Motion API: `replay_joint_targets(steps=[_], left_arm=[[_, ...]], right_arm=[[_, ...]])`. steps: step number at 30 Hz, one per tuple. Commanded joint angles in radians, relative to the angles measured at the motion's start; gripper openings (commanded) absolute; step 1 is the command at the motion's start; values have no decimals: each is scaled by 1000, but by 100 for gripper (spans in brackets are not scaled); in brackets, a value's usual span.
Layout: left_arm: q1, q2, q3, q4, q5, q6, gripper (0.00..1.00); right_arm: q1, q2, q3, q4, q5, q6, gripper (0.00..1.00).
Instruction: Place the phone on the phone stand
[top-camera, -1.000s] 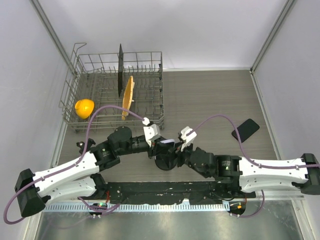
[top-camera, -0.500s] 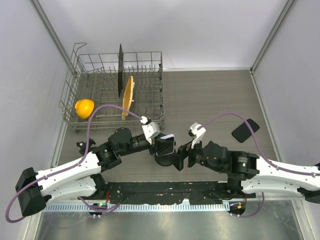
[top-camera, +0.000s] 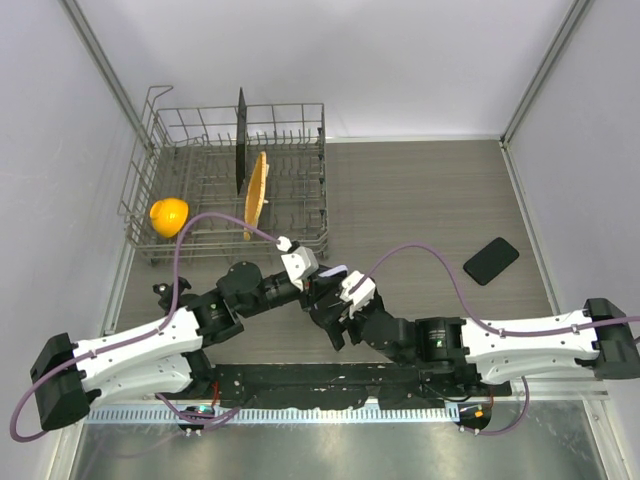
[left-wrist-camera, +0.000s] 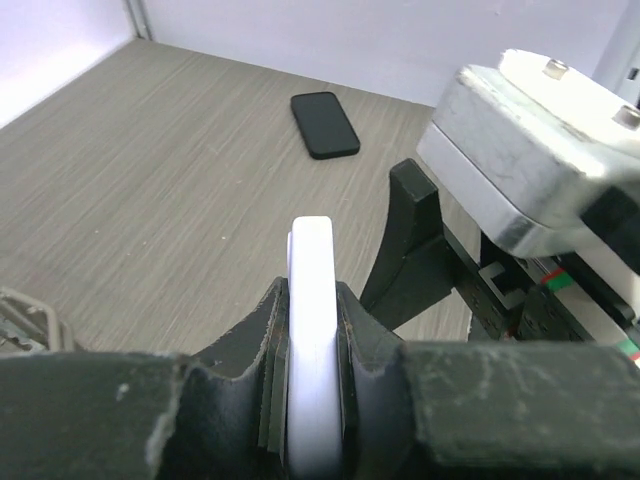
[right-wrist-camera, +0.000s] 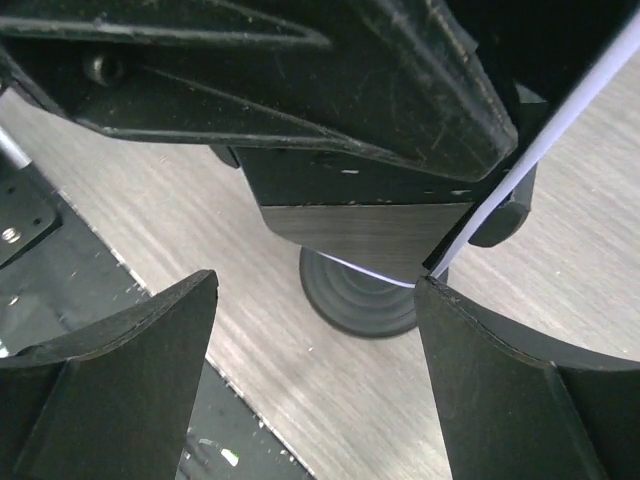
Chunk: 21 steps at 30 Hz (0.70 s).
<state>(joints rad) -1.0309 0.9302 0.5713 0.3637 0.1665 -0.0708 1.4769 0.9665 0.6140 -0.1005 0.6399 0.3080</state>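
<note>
My left gripper (top-camera: 320, 286) is shut on the phone (left-wrist-camera: 312, 330), a thin slab with a white edge held on edge between the fingers (left-wrist-camera: 250, 345). The black phone stand (right-wrist-camera: 362, 297) has a round base on the table, and its upright (left-wrist-camera: 414, 240) is hidden behind the phone. In the right wrist view the phone's dark face (right-wrist-camera: 365, 235) hangs directly above the base. My right gripper (right-wrist-camera: 318, 375) is open, its two fingers spread wide on either side of the base, short of it and touching nothing. From above, it (top-camera: 340, 312) sits beside the stand (top-camera: 322, 325).
A second, black phone (top-camera: 491, 260) lies flat at the right of the table, also seen in the left wrist view (left-wrist-camera: 325, 124). A wire dish rack (top-camera: 300, 170) with an upright black plate and a wooden piece stands at the back left. An orange object (top-camera: 168, 216) lies in it.
My right gripper has turned and moved lower, in toward the stand's base, with its jaws spread wider. My left gripper still holds the phone over the stand and has barely moved.
</note>
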Motion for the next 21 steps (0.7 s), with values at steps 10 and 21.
replay_joint_targets(steps=[10,21], left_arm=[[-57,-31,85,-32,-202,-3,48],[-57,-129,133,-111,-141,-52,88]], right_arm=[[2,-67,-5,67,173,-49,84],[2,-126,88,-119,37,124,86]])
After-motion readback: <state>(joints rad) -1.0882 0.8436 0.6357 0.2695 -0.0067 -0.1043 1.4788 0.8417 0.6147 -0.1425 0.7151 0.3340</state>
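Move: Between the left fingers is the phone, upright against the phone stand's head; its middle lies about 3 cm right of the left hand, 1 cm ahead and 4 cm lower. The stand's round base is some 2 cm right, 1 cm ahead and 14 cm below, and the dish rack's near right corner about 16 cm ahead, level sideways, 10 cm lower. From the open right hand the phone's middle is roughly 4 cm ahead, 2 cm left and 3 cm up. Opening wide after a brief hold, the left fingers let go of the phone's left edge, and the hand rises about 4 cm, easing 1.5 cm left, away from the phone, with a slight counter-clockwise turn. The right hand, still open beside the phone, goes forward 2 cm, then partly back while climbing 3 cm and shifting 2 cm right. ##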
